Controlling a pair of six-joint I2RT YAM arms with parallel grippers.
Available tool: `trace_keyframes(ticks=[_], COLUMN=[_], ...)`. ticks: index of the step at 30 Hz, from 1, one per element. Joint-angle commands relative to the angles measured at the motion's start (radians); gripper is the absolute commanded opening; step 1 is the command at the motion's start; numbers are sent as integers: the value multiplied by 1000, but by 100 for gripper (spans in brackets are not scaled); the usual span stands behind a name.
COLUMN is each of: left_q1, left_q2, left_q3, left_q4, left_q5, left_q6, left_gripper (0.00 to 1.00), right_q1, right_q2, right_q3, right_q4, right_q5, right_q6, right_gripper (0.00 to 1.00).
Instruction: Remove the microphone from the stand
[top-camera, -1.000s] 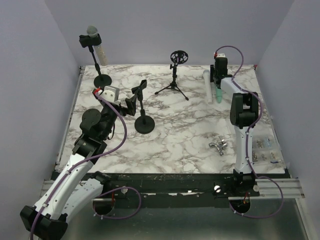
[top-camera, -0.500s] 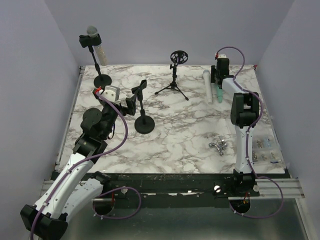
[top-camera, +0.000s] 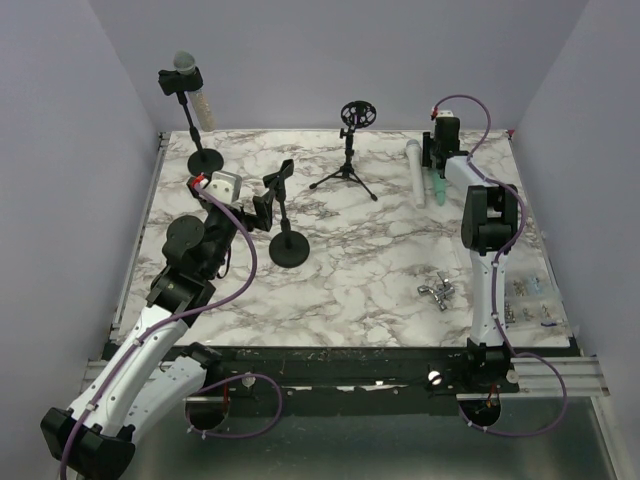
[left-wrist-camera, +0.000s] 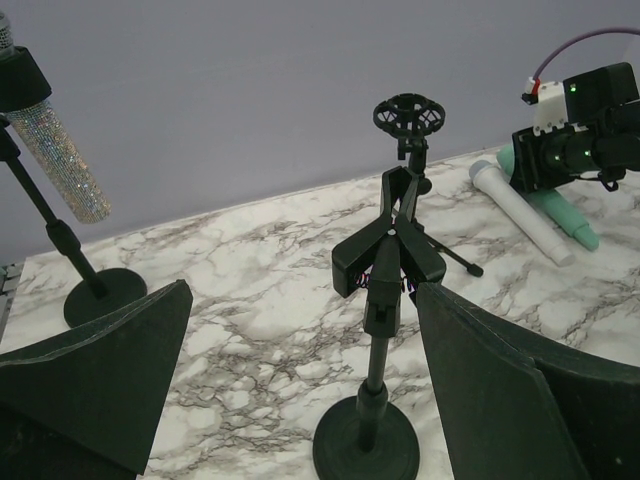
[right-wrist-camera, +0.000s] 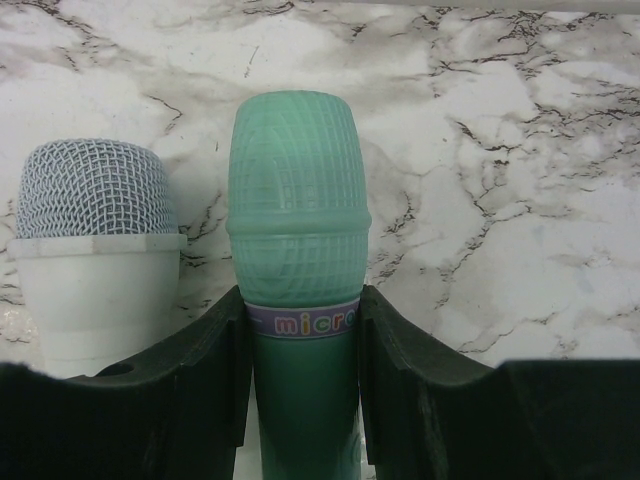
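A silver glitter microphone (top-camera: 197, 93) sits clipped in the tall stand (top-camera: 190, 125) at the back left; it also shows in the left wrist view (left-wrist-camera: 55, 150). My left gripper (top-camera: 258, 212) is open, its fingers either side of an empty clip stand (left-wrist-camera: 385, 300), not touching it. My right gripper (top-camera: 437, 165) is at the back right, shut on a green microphone (right-wrist-camera: 298, 260) that lies on the table beside a white microphone (right-wrist-camera: 95, 250). In the top view both lie side by side, white microphone (top-camera: 414, 172) left of the green microphone (top-camera: 438, 186).
A small tripod stand with an empty round shock mount (top-camera: 355, 115) stands at the back centre. A round black base (top-camera: 183, 237) lies at the left. Metal parts (top-camera: 438, 291) and small bits (top-camera: 527, 300) lie at the right front.
Both arms have shifted only slightly. The right gripper stays around the green microphone on the table, and the left stays open by the empty clip stand.
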Motion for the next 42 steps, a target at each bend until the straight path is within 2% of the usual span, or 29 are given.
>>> trace_keyframes(ticks=[1,10,18,21,23,26,29,31,35,39,42], left_q1=[-9,-10,-12,-11,-13,-15,-16,-16,-18,-18,-18], left_q2=[2,0,-1,-3,-8,-18,-29,-37,-59,-78,-92], left_q3=[3,6,5,6,6,5,6,8,-2,-4,-15], left_q4=[-9,-15,-15,-16,-16,-18,-18,-19,1,17,39], left_q5=[-2,-8,-9,-8,-2,12,30,43,67,115,151], left_q6=[5,11,11,10,5,-7,-18,-17,-12,-7,-9], left_gripper=[99,99,99,98,98,99,99,99,99,98,99], right_q1=[-10,-10,-10,-10,-11,-11,-12,-11,-11,-11,3], right_q2=[44,49,46,25,12,-13,-89,-154,-320,-512,-645], right_q3=[40,60,100,123,160,236,230,192,15,-263,-506], right_q4=[-46,-53,-86,-103,-131,-208,-239,-252,-253,-183,-77], right_q5=[-29,-36,-37,-27,-10,-10,40,75,79,-81,-304], right_q6=[12,15,33,49,67,102,137,157,236,380,490], right_gripper=[44,57,60,69,79,84,90,91,91,91,91])
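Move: The green microphone is in my right hand's grip at the collar, lying on the far right of the table, its middle about 4 cm back from my fingers and roughly level. The white microphone lies alongside, some 6 cm to the left and about 5 cm back; the tripod stand is about 26 cm left and 4 cm back. From my left hand the green microphone is about 31 cm ahead, 47 cm right and 31 cm below. I open my right fingers almost in place to let go of the green microphone, then, still spreading them to nearly full width, lift off some 17 cm and swing back about 8 cm towards my base, rolling the wrist about 15 degrees with its left side rising. Near the finish my left hand, still open, eases up and back a couple of centimetres from the empty stand. ##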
